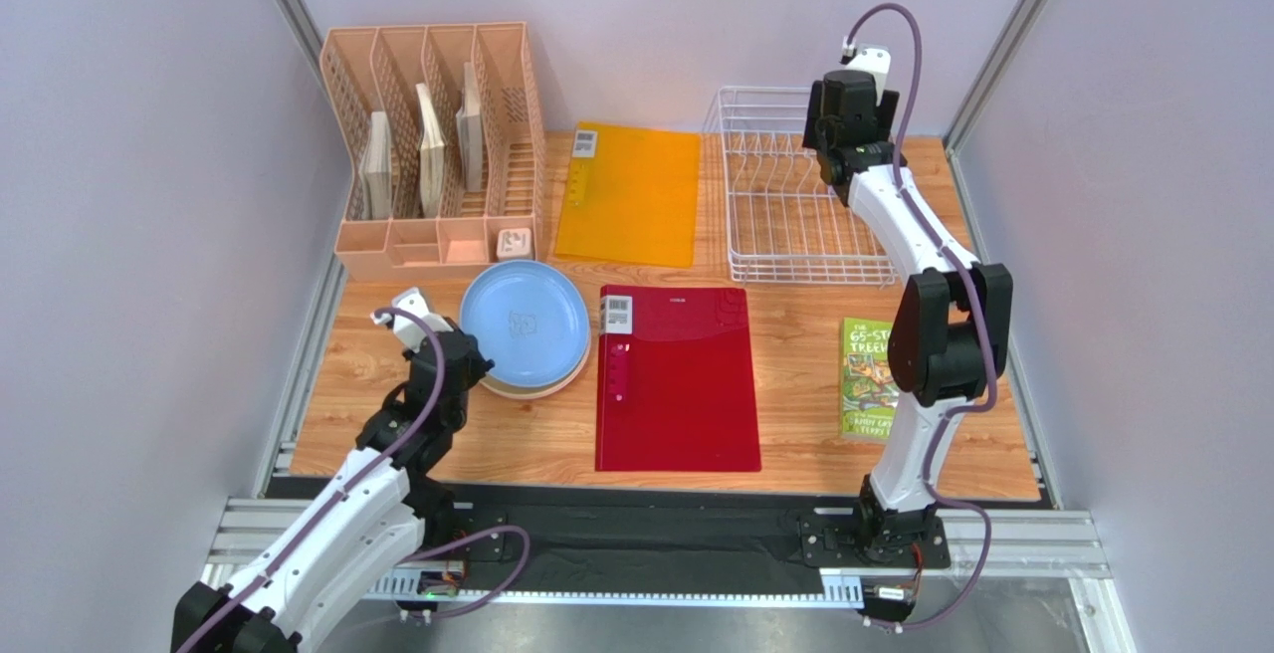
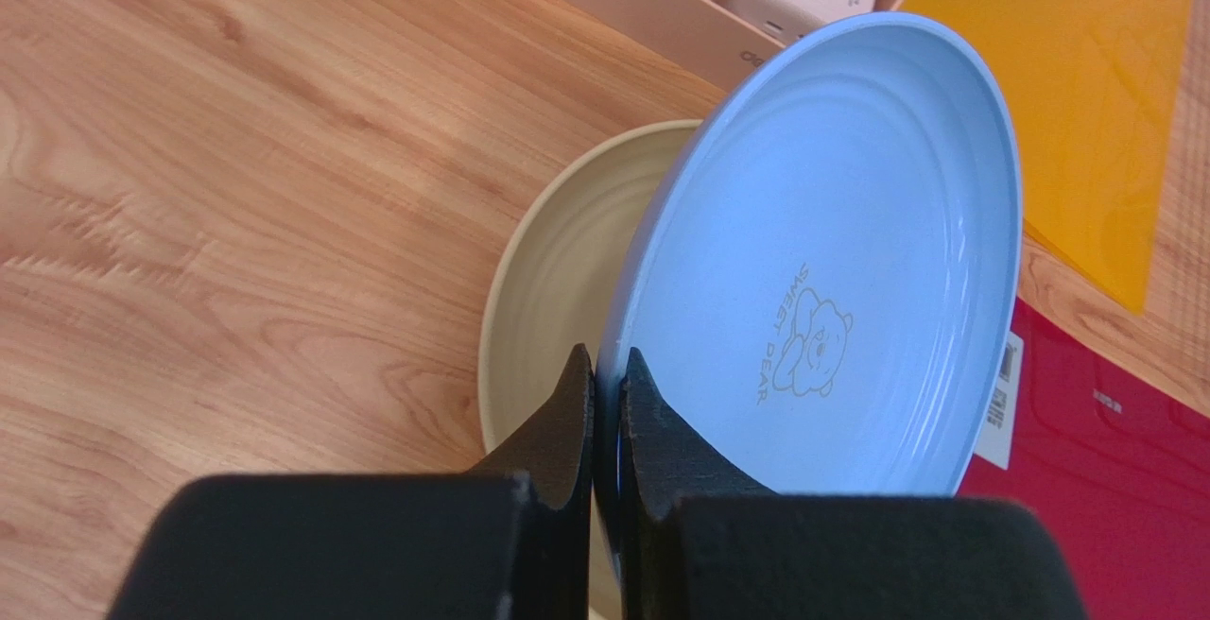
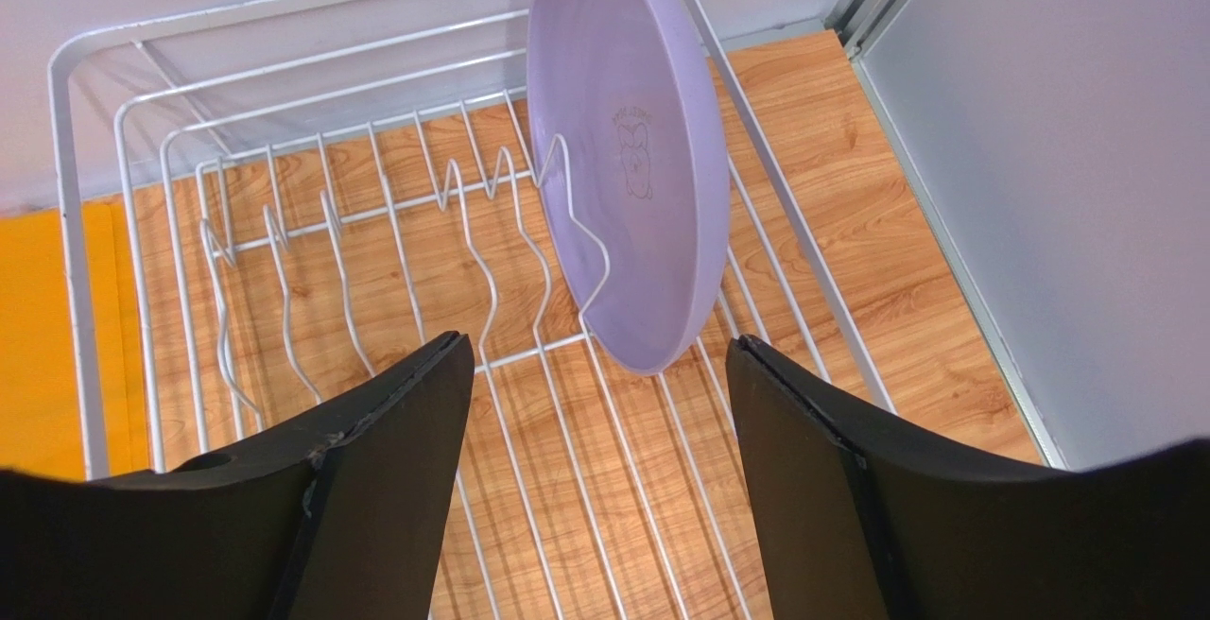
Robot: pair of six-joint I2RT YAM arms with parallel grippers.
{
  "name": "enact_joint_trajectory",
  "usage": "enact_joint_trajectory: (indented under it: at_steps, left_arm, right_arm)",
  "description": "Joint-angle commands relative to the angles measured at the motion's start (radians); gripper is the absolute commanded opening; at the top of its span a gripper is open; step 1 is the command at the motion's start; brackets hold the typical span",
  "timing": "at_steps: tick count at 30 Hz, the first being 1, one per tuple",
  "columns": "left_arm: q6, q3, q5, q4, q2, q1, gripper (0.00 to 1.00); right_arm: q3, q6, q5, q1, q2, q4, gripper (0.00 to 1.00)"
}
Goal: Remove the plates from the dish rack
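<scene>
A light blue plate [image 1: 524, 322] [image 2: 852, 223] lies over a pale yellow plate [image 1: 557, 381] [image 2: 554, 266] on the table, left of centre. My left gripper [image 1: 461, 359] [image 2: 608, 365] is shut on the blue plate's near rim, one finger above it and one below. The white wire dish rack [image 1: 778, 220] [image 3: 74, 266] stands at the back right. In the right wrist view a lavender plate [image 3: 625, 152] stands upright between its dividers at the far right end. My right gripper [image 1: 841, 138] [image 3: 597, 351] hovers open over the rack, short of that plate and holding nothing.
A peach slotted file organizer [image 1: 434, 146] stands at the back left with a white plug [image 1: 513, 243] in its front tray. An orange folder [image 1: 628, 193] and a red folder [image 1: 676, 377] lie flat mid-table. A green book [image 1: 868, 377] lies by the right arm.
</scene>
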Motion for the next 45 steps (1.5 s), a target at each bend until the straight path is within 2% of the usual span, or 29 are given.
enact_joint_trajectory:
  at_steps: [1, 5, 8, 9, 16, 17, 18, 19, 21, 23, 25, 26, 32, 35, 37, 39, 40, 41, 45]
  left_arm:
    - [-0.039, -0.012, -0.06, 0.014, -0.034, -0.002, 0.0]
    - [-0.053, -0.013, -0.071, -0.032, -0.021, -0.002, 0.0]
    - [-0.082, -0.032, -0.066, -0.033, -0.024, -0.004, 0.11]
    - [-0.086, -0.044, -0.064, -0.026, -0.026, -0.002, 0.19]
    - [-0.087, -0.063, -0.04, 0.006, -0.018, -0.002, 0.35]
    - [-0.085, -0.061, -0.035, 0.006, -0.015, -0.002, 0.38]
    - [-0.085, -0.061, -0.034, 0.007, -0.014, -0.002, 0.47]
    - [-0.088, -0.063, -0.031, 0.009, -0.009, -0.002, 0.5]
    - [-0.088, -0.058, -0.025, 0.0, -0.006, -0.002, 0.64]
    - [-0.088, -0.055, -0.018, -0.006, -0.004, -0.002, 0.73]
    - [-0.085, -0.052, -0.015, -0.005, -0.008, -0.002, 0.77]
    - [-0.074, -0.049, -0.011, -0.003, -0.009, -0.004, 0.83]
    - [0.001, -0.041, 0.058, 0.061, -0.035, -0.002, 0.86]
    - [0.018, -0.029, 0.063, 0.078, -0.04, -0.002, 0.86]
    - [0.039, -0.023, 0.08, 0.093, -0.043, -0.002, 0.86]
    - [0.052, -0.004, 0.09, 0.098, -0.04, -0.002, 0.86]
    - [0.061, 0.005, 0.098, 0.106, -0.038, -0.002, 0.86]
    - [0.062, 0.009, 0.1, 0.109, -0.037, -0.002, 0.86]
    - [0.075, 0.032, 0.1, 0.133, -0.006, -0.002, 0.86]
  right_arm:
    - [0.04, -0.018, 0.01, -0.006, 0.021, 0.002, 0.71]
    - [0.058, -0.036, 0.035, -0.007, 0.034, 0.005, 0.71]
    - [0.081, -0.058, 0.072, -0.006, 0.05, 0.013, 0.71]
    - [0.087, -0.067, 0.098, -0.007, 0.054, 0.013, 0.71]
    - [0.194, -0.161, 0.17, -0.006, 0.143, 0.022, 0.72]
    - [0.21, -0.17, 0.175, -0.007, 0.156, 0.021, 0.72]
    - [0.242, -0.193, 0.182, -0.007, 0.188, 0.019, 0.72]
    - [0.259, -0.201, 0.187, -0.009, 0.203, 0.022, 0.73]
    - [0.314, -0.214, 0.198, -0.013, 0.257, 0.016, 0.73]
    - [0.342, -0.225, 0.205, -0.018, 0.287, 0.013, 0.74]
    - [0.368, -0.218, 0.211, -0.027, 0.318, 0.01, 0.75]
    - [0.371, -0.215, 0.211, -0.027, 0.326, 0.012, 0.75]
    - [0.375, -0.204, 0.239, -0.035, 0.372, 0.024, 0.73]
    - [0.371, -0.205, 0.231, -0.036, 0.38, 0.018, 0.63]
    - [0.371, -0.21, 0.231, -0.038, 0.384, 0.019, 0.46]
    - [0.368, -0.224, 0.215, -0.036, 0.384, 0.018, 0.22]
    - [0.365, -0.227, 0.214, -0.036, 0.386, 0.021, 0.15]
    - [0.365, -0.228, 0.221, -0.036, 0.384, 0.021, 0.0]
    - [0.359, -0.248, 0.253, -0.027, 0.372, 0.03, 0.0]
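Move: The left hand holds the blue plate tilted by its near rim; the yellow plate it goes onto lies about 4 cm ahead, 6 cm right and 5 cm below. A white plug sits some 18 cm ahead and 4 cm right, the red folder 28 cm right and 2 cm back. For the right hand, the purple plate stands about 12 cm ahead, 6 cm right, 9 cm below; the wire rack's middle is 5 cm ahead, 1 cm right, 13 cm below. The left hand eases about 3 cm down and a little back, laying the blue plate over the yellow one, opens wide to let go of the rim, then rises about 3 cm and draws 2 cm right. Meanwhile the right hand, open, reaches some 6 cm forward, right and down to the purple plate, rolling its left side down nearly 20 degrees, and pinches the near rim. ##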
